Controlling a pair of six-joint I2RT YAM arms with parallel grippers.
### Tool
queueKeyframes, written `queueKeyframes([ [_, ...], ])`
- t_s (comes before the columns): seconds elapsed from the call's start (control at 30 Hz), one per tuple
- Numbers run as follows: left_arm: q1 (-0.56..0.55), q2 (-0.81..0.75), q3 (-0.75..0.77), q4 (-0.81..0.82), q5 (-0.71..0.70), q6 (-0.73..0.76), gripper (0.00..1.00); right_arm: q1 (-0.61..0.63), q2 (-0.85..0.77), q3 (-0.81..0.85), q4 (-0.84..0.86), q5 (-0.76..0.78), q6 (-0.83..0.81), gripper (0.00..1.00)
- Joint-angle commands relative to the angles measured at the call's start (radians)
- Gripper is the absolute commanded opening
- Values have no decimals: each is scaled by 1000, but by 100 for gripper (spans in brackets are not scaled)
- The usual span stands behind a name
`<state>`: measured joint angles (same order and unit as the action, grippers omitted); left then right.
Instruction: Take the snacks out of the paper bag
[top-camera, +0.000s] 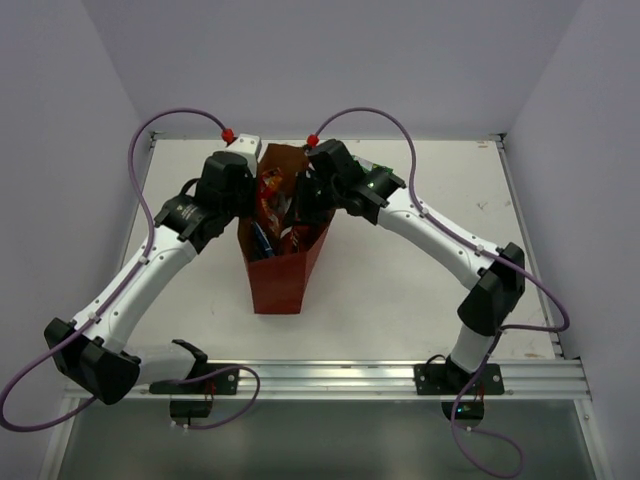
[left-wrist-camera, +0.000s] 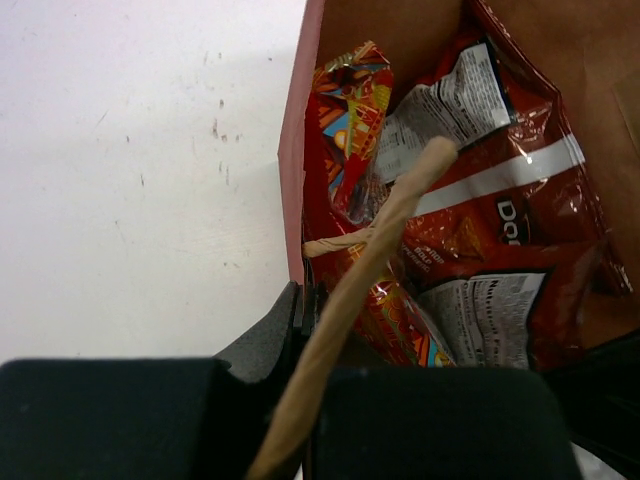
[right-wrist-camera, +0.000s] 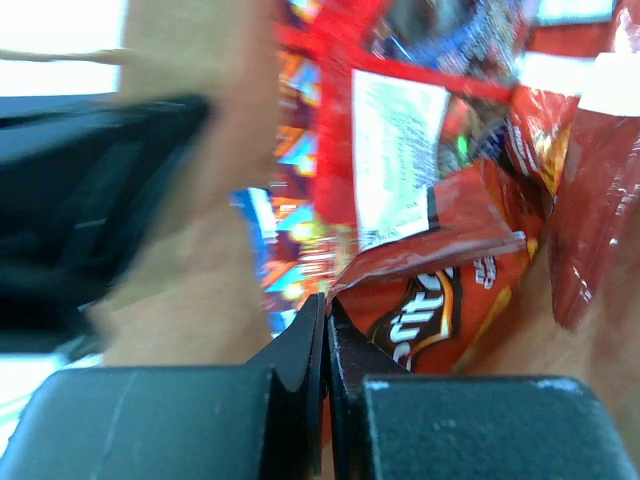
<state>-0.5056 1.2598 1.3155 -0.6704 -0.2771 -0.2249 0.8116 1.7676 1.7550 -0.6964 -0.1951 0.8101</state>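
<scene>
The reddish-brown paper bag (top-camera: 275, 285) stands open mid-table with snacks inside. My left gripper (top-camera: 248, 207) is shut on the bag's left wall (left-wrist-camera: 295, 150) at the rim; its fingertips (left-wrist-camera: 303, 300) pinch the edge, and the twisted paper handle (left-wrist-camera: 370, 250) crosses in front. Inside lie a red chip bag (left-wrist-camera: 500, 210) and a colourful red packet (left-wrist-camera: 350, 110). My right gripper (top-camera: 302, 208) is down in the bag's mouth, shut (right-wrist-camera: 326, 310) on the corner of a red chip bag (right-wrist-camera: 440, 300). A blue packet (top-camera: 262, 240) shows beside it. The green-white packet is hidden.
The bag's tan inner wall (right-wrist-camera: 200, 280) is close on the right gripper's left. The white table (top-camera: 400, 290) surrounds the bag. A metal rail (top-camera: 330, 378) runs along the near edge, and walls close in at the back and sides.
</scene>
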Motion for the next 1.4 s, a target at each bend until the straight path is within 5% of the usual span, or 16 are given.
queueKeyframes([
  [0.0, -8, -69, -4, 120, -10, 12, 0, 0, -105, 100, 80, 20, -49, 0],
  [0.33, -7, -120, -38, 158, -20, 53, 0, -2, -128, 164, 112, 34, -127, 0],
  [0.83, -7, -132, -67, 163, -45, 56, 0, -173, -132, 593, 103, -43, -169, 0],
  [1.03, -7, -135, -78, 170, -45, 53, 0, -314, -229, 526, 107, 26, -190, 0],
  [1.37, -5, -128, -64, 163, -51, 61, 0, -600, -445, 188, 107, 166, -250, 0],
])
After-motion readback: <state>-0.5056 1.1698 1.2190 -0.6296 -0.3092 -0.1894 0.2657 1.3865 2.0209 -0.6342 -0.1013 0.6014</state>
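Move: The right hand already pinches a Doritos packet inside the paper bag; the open table it is bound for lies about 25 cm to its right, 10 cm ahead and 22 cm below. The green packet lies roughly 20 cm ahead of this hand and 17 cm to its right, also on the table. The left hand grips the bag's left rim, the bag's middle about 8 cm to its right, 4 cm back and 12 cm below. Right hand lifts the held Doritos packet about 30 cm, then swings 25 cm right; left keeps the rim. ##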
